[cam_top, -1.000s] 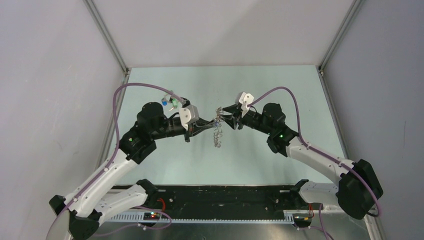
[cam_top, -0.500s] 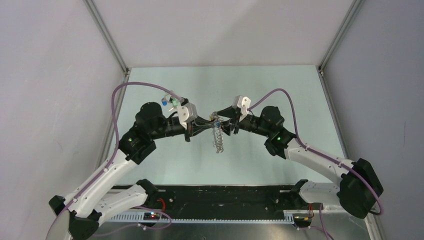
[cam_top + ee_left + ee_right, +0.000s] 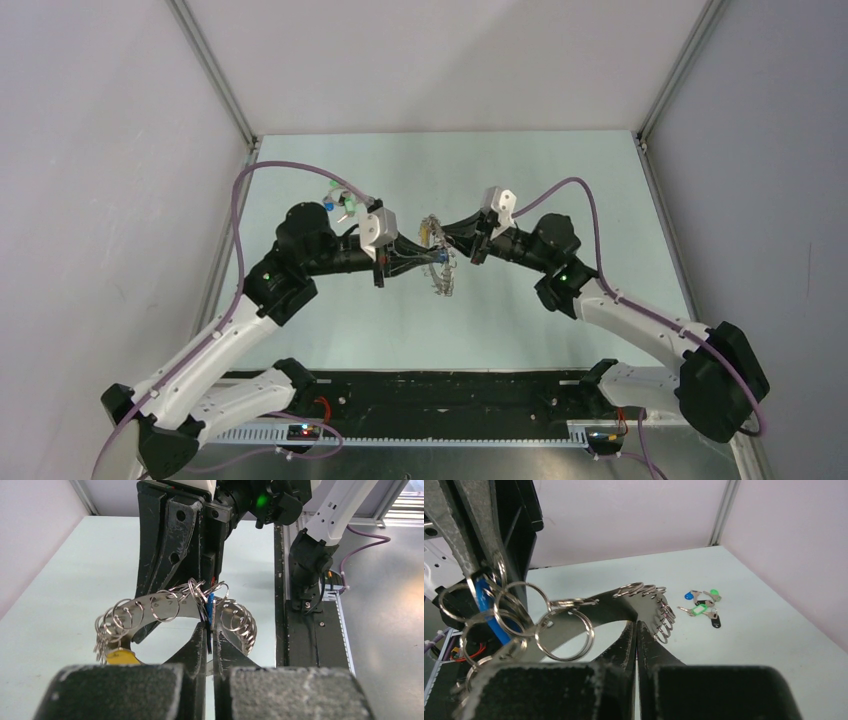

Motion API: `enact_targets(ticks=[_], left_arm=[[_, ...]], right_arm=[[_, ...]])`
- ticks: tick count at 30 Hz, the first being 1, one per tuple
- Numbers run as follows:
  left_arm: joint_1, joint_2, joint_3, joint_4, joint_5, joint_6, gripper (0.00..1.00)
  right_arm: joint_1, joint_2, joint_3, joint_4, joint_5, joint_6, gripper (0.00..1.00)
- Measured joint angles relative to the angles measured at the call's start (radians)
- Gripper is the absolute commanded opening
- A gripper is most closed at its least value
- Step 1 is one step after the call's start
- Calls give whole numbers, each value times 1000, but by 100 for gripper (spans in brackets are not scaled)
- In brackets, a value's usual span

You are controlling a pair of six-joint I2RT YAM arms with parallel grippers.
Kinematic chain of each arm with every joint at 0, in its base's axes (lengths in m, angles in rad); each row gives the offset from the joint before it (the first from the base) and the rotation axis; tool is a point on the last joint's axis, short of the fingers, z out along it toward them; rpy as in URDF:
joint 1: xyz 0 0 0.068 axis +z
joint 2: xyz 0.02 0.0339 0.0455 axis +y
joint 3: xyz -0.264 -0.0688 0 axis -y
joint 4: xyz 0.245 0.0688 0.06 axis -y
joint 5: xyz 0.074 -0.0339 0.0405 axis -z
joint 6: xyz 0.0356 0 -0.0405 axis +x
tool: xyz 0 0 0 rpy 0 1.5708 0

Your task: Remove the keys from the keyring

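Observation:
The keyring (image 3: 441, 268) is held in the air between my two grippers. It is a flat silver band (image 3: 150, 600) studded with small loops. My left gripper (image 3: 209, 625) is shut on a blue key (image 3: 210, 605) that hangs from one loop. A yellow key (image 3: 120, 656) hangs at the ring's left end. My right gripper (image 3: 636, 625) is shut on the keyring's band (image 3: 609, 607). The blue key (image 3: 489, 615) shows at the left of the right wrist view. In the top view the left gripper (image 3: 415, 262) and right gripper (image 3: 442, 238) meet at the ring.
Loose keys with blue, green and black heads (image 3: 701, 609) lie on the pale green table, behind the left wrist in the top view (image 3: 340, 204). Grey walls and metal posts close the back and sides. The black base rail (image 3: 450, 395) runs along the near edge.
Both grippers and the ring have shifted a little. The right wrist came in toward the ring, then drew back. The left grip is unchanged; the right gripper has now shut on the band.

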Motion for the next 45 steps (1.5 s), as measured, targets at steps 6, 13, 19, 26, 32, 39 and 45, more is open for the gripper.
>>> enact_targets(ticks=[6, 13, 19, 26, 32, 39, 45], left_arm=[[-10, 21, 0, 5, 5, -5, 0], [-32, 21, -18, 16, -39, 5, 0], [-32, 16, -27, 10, -101, 11, 0], [-33, 16, -26, -28, -227, 3, 0], [-29, 27, -8, -68, -338, -5, 0], [-19, 40, -3, -81, -409, -9, 0], [-18, 55, -3, -96, -412, -23, 0]], right_arm=[[-66, -16, -89, 130, -46, 84, 0], [-100, -10, -110, 278, -95, 183, 20], [-110, -1, -110, 347, -106, 236, 48], [-150, -84, -112, 196, -90, 265, 59], [-149, -233, -112, 3, -89, 264, 99], [1, -282, -112, -134, 67, 253, 99], [129, -220, -99, -237, 315, 288, 100]])
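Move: The left fingers already pinch the blue tag, its middle about 1 cm to their right and level ahead and in height; the keyring disc's middle lies some 3 cm ahead, 1 cm right and 4 cm below that hand. From the shut right hand, the blue tag lies about 7 cm back, level sideways and 1 cm above; the yellow tag lies roughly 2 cm back, 5 cm left and 3 cm below. Right releases the keyring, opening wide and drawing back, while left carries it about 6 cm forward and down. ##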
